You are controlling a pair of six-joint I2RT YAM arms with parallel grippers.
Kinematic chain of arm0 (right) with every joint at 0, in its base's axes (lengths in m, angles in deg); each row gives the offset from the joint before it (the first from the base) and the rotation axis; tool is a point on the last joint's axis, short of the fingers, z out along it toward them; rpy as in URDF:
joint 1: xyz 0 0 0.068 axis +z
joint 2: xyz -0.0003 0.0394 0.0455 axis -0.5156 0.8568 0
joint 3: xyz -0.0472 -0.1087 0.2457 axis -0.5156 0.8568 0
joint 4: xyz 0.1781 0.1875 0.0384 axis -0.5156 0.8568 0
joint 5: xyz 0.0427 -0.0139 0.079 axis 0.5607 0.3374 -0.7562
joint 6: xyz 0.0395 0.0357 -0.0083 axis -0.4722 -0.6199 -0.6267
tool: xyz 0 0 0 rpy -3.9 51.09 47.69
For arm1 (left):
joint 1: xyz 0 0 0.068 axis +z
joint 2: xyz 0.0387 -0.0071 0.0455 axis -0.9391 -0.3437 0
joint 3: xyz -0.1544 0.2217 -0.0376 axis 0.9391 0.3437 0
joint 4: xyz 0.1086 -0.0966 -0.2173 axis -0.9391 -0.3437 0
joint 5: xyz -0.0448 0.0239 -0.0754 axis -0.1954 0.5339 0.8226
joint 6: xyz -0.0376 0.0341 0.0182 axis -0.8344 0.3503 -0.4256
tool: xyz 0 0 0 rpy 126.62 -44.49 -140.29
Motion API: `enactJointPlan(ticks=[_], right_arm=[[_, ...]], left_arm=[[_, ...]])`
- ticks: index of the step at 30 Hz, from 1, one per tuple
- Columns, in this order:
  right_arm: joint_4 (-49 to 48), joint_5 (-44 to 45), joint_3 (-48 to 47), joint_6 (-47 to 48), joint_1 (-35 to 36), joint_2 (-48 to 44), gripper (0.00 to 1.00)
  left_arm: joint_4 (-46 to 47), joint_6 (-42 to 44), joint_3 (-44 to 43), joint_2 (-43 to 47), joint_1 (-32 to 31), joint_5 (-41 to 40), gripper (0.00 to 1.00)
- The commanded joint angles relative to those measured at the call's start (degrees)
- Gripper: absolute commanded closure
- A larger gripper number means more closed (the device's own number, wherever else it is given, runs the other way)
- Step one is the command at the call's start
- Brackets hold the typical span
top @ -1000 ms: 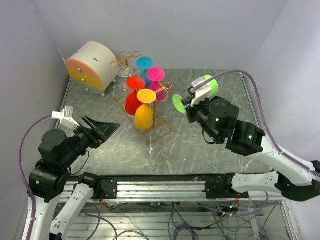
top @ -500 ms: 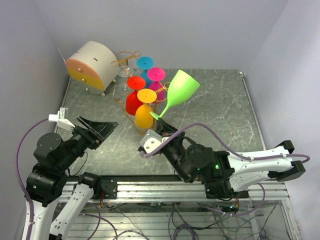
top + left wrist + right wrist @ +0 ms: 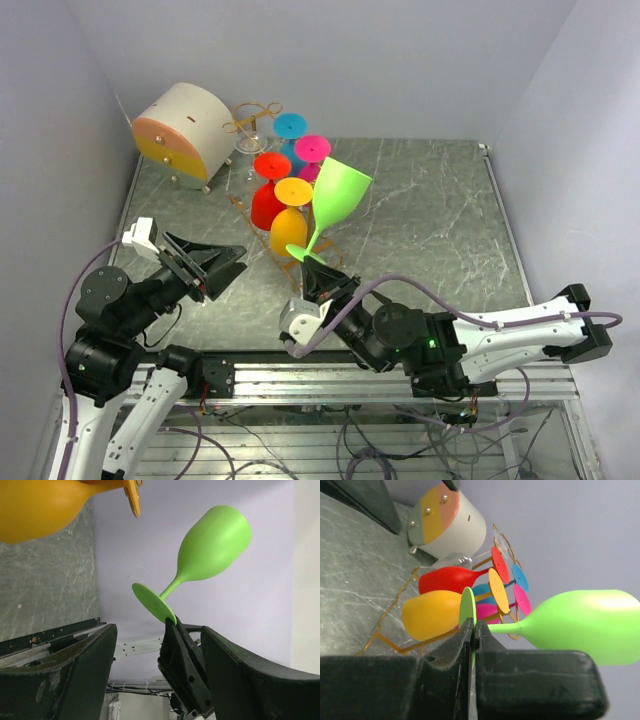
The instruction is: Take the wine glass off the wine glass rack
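Observation:
A green wine glass [image 3: 340, 190] hangs tilted in the air just in front of the wine glass rack [image 3: 250, 122], clear of its gold rails. My right gripper [image 3: 312, 272] is shut on the edge of its flat foot [image 3: 467, 607], bowl pointing up and away [image 3: 590, 625]. The rack [image 3: 395, 642] carries red [image 3: 266, 205], yellow [image 3: 288, 232], pink and blue glasses hanging by their feet. My left gripper [image 3: 215, 265] stands open and empty at the near left, facing the green glass [image 3: 215, 542] from about a hand's width away.
A round white-and-orange drawer box [image 3: 185, 130] stands at the back left beside the rack. Walls close in the table on the left, back and right. The right arm reaches high across the near edge [image 3: 500, 335].
The right arm has swung from the table's right side to the near middle, carrying the green glass down in front of the rack. The left gripper has shifted slightly right, staying open.

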Motion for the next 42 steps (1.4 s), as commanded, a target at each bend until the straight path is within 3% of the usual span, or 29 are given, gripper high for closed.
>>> enactJointPlan(ticks=[1, 14, 25, 35, 37, 41, 42], right_arm=[[-3.8, -4.8, -0.2, 1.7, 16.0, 0.9, 1.00], [-15.3, -9.4, 1.2, 9.5, 15.5, 6.6, 1.00], [-23.5, -11.6, 1.3, 14.1, 15.1, 11.4, 1.00], [-25.7, -13.1, 1.4, 13.9, 15.1, 12.3, 1.00], [-24.4, -13.2, 1.3, 12.8, 15.1, 11.9, 1.00], [-21.9, -12.6, 1.6, 10.0, 15.2, 10.7, 1.00], [-21.1, -12.1, 1.8, 9.3, 15.4, 10.3, 1.00]], left_arm=[[2.7, -4.3, 0.3, -1.0, -0.3, 4.9, 0.21], [0.8, -6.1, -1.3, -2.1, -0.2, 8.3, 0.22], [-1.5, -6.8, 0.1, -0.1, -0.2, 8.0, 0.30], [0.3, -7.3, 3.1, 1.0, -0.1, 8.9, 0.53], [0.3, -6.6, 3.3, 0.7, -0.1, 9.0, 0.61], [1.8, -6.6, 5.0, 0.9, -0.1, 9.1, 0.92], [1.9, -6.5, 5.3, 0.9, -0.1, 8.9, 0.93]])
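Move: The green glass, bowl uppermost and held by its foot in the right gripper, has that foot about 11 cm to the right of the open left gripper, 1 cm ahead and level with it. The left gripper is some 12 cm left of the right hand, about level and in line. Beyond, from the left hand, the yellow glass hangs about 14 cm ahead and 9 cm right, the red one some 19 cm ahead and 6 cm right, both roughly 10 cm lower. The left gripper pinches the left edge of the green glass's foot, closing from wide open late on while staying within a centimetre or so of its place. To bring it there, the right hand keeps its pinch on the foot and moves about 8 cm left and 3 cm back, turning some 10 degrees counter-clockwise and tipping its fingers up as much. ##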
